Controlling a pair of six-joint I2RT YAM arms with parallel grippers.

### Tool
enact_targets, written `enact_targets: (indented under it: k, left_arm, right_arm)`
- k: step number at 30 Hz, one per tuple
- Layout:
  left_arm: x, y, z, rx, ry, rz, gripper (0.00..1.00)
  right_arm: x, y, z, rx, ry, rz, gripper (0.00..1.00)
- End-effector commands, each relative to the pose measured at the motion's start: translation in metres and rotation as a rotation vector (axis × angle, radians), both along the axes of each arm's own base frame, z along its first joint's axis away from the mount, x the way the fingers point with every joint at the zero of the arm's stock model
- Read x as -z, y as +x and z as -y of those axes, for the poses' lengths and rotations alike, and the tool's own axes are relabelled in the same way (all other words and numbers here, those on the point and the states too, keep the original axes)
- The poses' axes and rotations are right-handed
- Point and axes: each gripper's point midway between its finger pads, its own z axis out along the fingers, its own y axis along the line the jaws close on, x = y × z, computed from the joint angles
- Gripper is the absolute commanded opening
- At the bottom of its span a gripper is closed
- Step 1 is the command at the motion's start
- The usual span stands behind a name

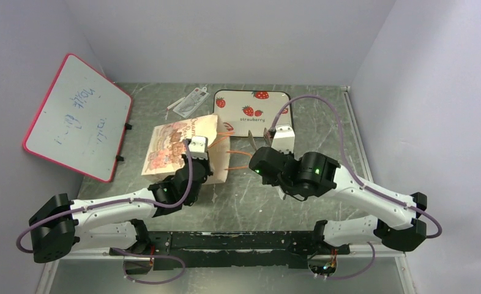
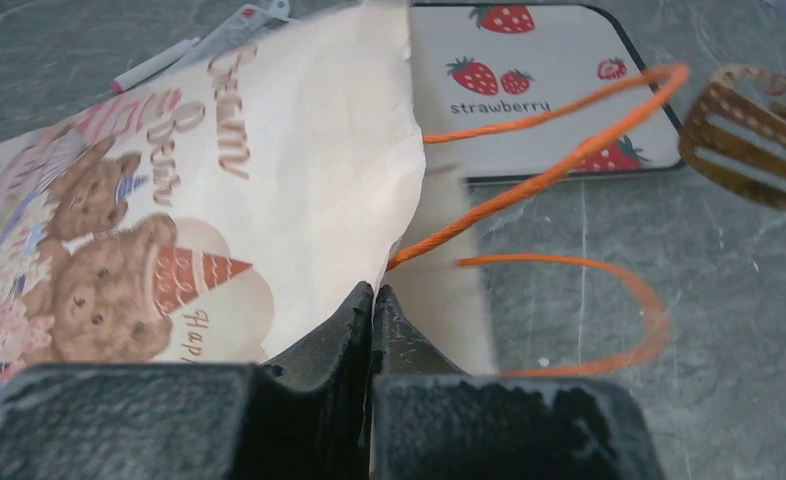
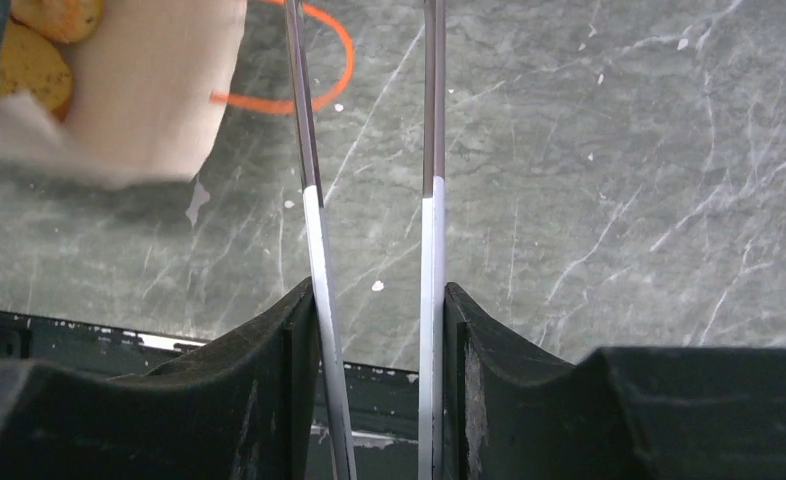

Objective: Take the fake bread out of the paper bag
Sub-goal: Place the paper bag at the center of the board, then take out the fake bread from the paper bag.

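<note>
The paper bag (image 1: 175,146) lies on its side with its mouth facing right and its orange handles (image 2: 569,150) trailing on the table. My left gripper (image 2: 373,291) is shut on the upper edge of the bag's mouth (image 1: 208,164). Two pieces of golden fake bread (image 3: 31,48) show inside the bag's mouth (image 3: 149,90) in the right wrist view. My right gripper (image 3: 379,287) is shut on a pair of metal tongs (image 3: 429,150) and hovers just right of the bag (image 1: 258,157). The tongs' brown slotted head (image 2: 751,135) hangs above the handles.
A strawberry-print mat (image 1: 253,107) lies behind the bag's mouth. A small clear packet (image 1: 189,101) sits behind the bag. A red-framed whiteboard (image 1: 76,116) leans at the left wall. The black base rail (image 1: 238,242) runs along the near edge.
</note>
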Motion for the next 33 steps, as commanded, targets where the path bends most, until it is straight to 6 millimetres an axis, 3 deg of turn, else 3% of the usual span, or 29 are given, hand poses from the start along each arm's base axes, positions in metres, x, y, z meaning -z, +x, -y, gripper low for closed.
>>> enact_targets:
  k: [1,6,18,24,33]
  left_arm:
    - [-0.014,0.007,-0.014,-0.141,-0.123,0.028,0.07]
    - [-0.02,0.005,-0.016,-0.14,-0.15,0.033,0.07]
    - [-0.035,-0.015,-0.011,0.061,-0.138,0.051,0.07]
    - [-0.034,-0.034,-0.011,0.168,-0.111,-0.027,0.07]
    - [-0.028,-0.055,-0.015,0.236,-0.138,-0.124,0.07]
  right_arm:
    - [-0.016,-0.012,0.013,0.006,0.014,0.012,0.39]
    - [-0.018,-0.023,0.001,-0.101,0.047,-0.008,0.38]
    - [0.011,-0.029,-0.049,-0.326,0.078,-0.032,0.39]
    - [0.013,-0.032,-0.071,-0.428,0.109,-0.027,0.4]
    - [0.037,-0.048,-0.086,-0.565,0.118,-0.082,0.41]
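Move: The left hand still pinches the paper bag's rim. The bag mouth's middle is about 4 cm to its right, level with it and 5 cm below, and the bag's body some 9 cm to its left, level with it, 6 cm down. From the right hand, gripping the tongs, the bag mouth lies about 16 cm left, 3 cm ahead and 10 cm lower; the strawberry tray is some 18 cm ahead, 3 cm left and 20 cm below. Right hand swings its tongs 7 cm left and back, counter-clockwise, towards the bag mouth; left draws bag back. ##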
